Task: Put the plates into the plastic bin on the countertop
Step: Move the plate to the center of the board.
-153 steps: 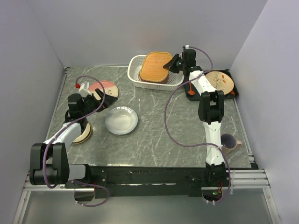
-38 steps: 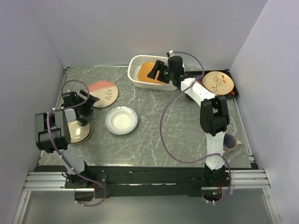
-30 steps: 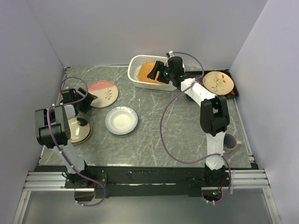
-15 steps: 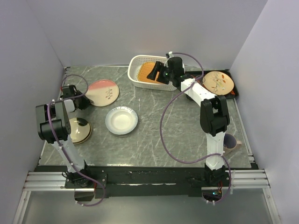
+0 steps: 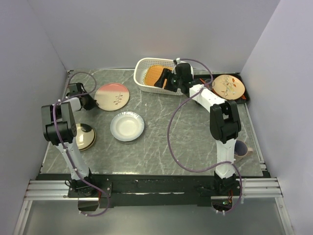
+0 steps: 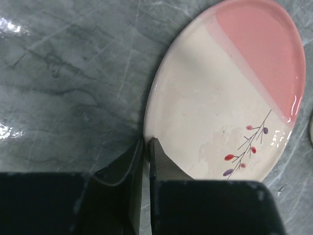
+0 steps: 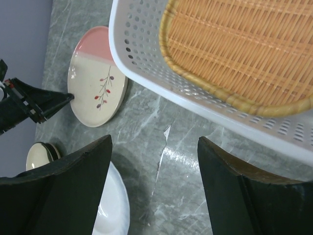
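A pink and cream plate (image 5: pixel 112 96) with a small sprig lies on the countertop (image 5: pixel 161 137) at the far left. My left gripper (image 5: pixel 92 102) is shut on its near-left rim; in the left wrist view both jaws pinch the edge of the plate (image 6: pixel 230 98), the gripper (image 6: pixel 146 143) low on the stone. The white plastic bin (image 5: pixel 142 84) at the back holds an orange woven plate (image 5: pixel 154 74). My right gripper (image 5: pixel 162 79) hangs open over the bin's front wall (image 7: pixel 146 63), nothing between its fingers (image 7: pixel 63 191). A white plate (image 5: pixel 127 126) and a tan plate (image 5: pixel 80 136) lie nearer.
A black tray (image 5: pixel 244 99) at the back right carries a cream plate with red-orange leaf marks (image 5: pixel 229 85). A mug (image 5: pixel 239 148) stands by the right arm's base. Grey walls close in on the left, back and right.
My left gripper has slid to the plate's rim and shut on it. The right gripper has shifted slightly left over the bin and opened.
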Robot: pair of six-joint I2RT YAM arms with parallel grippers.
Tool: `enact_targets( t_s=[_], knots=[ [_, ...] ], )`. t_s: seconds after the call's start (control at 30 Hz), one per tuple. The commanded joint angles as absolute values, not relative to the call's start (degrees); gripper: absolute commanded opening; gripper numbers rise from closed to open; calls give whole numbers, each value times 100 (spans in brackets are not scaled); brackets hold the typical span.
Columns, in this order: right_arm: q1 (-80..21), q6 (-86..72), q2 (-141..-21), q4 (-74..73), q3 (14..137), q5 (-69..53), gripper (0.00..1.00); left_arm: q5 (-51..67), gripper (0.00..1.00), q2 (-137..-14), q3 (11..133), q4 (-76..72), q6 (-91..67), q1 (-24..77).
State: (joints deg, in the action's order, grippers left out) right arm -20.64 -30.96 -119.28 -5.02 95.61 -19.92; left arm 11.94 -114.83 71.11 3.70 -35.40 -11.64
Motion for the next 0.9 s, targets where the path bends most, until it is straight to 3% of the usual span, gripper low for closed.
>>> enact_targets(
  t_s=[0.0, 0.23, 0.87],
  knots=[
    [-2109, -3015, -11338, -176, 9405, -2109, 77, 844, 6, -11724, 7216, 1177, -3068, -897],
    [-2223, -3015, -11224, -18, 9097, -2399, 77, 616, 1, -11725, 7225, 1388, -2918, -598],
    [-2549, -3120, -11672, 510, 8605, -2707, 76, 53, 1, -11259, 6610, 1766, -2646, 202]
  ],
)
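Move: The pink-and-cream plate is already gripped at its left rim by the nearly shut left fingers; its middle lies about 9 cm right of and 4 cm ahead of the left hand, at its height. From that hand the white plate is some 16 cm right and 14 cm back, the bin about 35 cm right and 16 cm ahead. From the open right hand the pink-and-cream plate lies roughly 27 cm left, 2 cm ahead and 14 cm below; the bin is 13 cm straight ahead and 10 cm below. The pink-and-cream plate is drawn along the countertop by the left hand, which keeps its pinch on the left rim and travels about 5 cm to the right at constant height, curving slightly back at the end, the wrist rolling some 10 degrees with its left side rising and turning slightly clockwise. Meanwhile the open, empty right hand rises a little away from the bin, then sinks again as it goes back and left, about 5 cm each, turning counter-clockwise. ##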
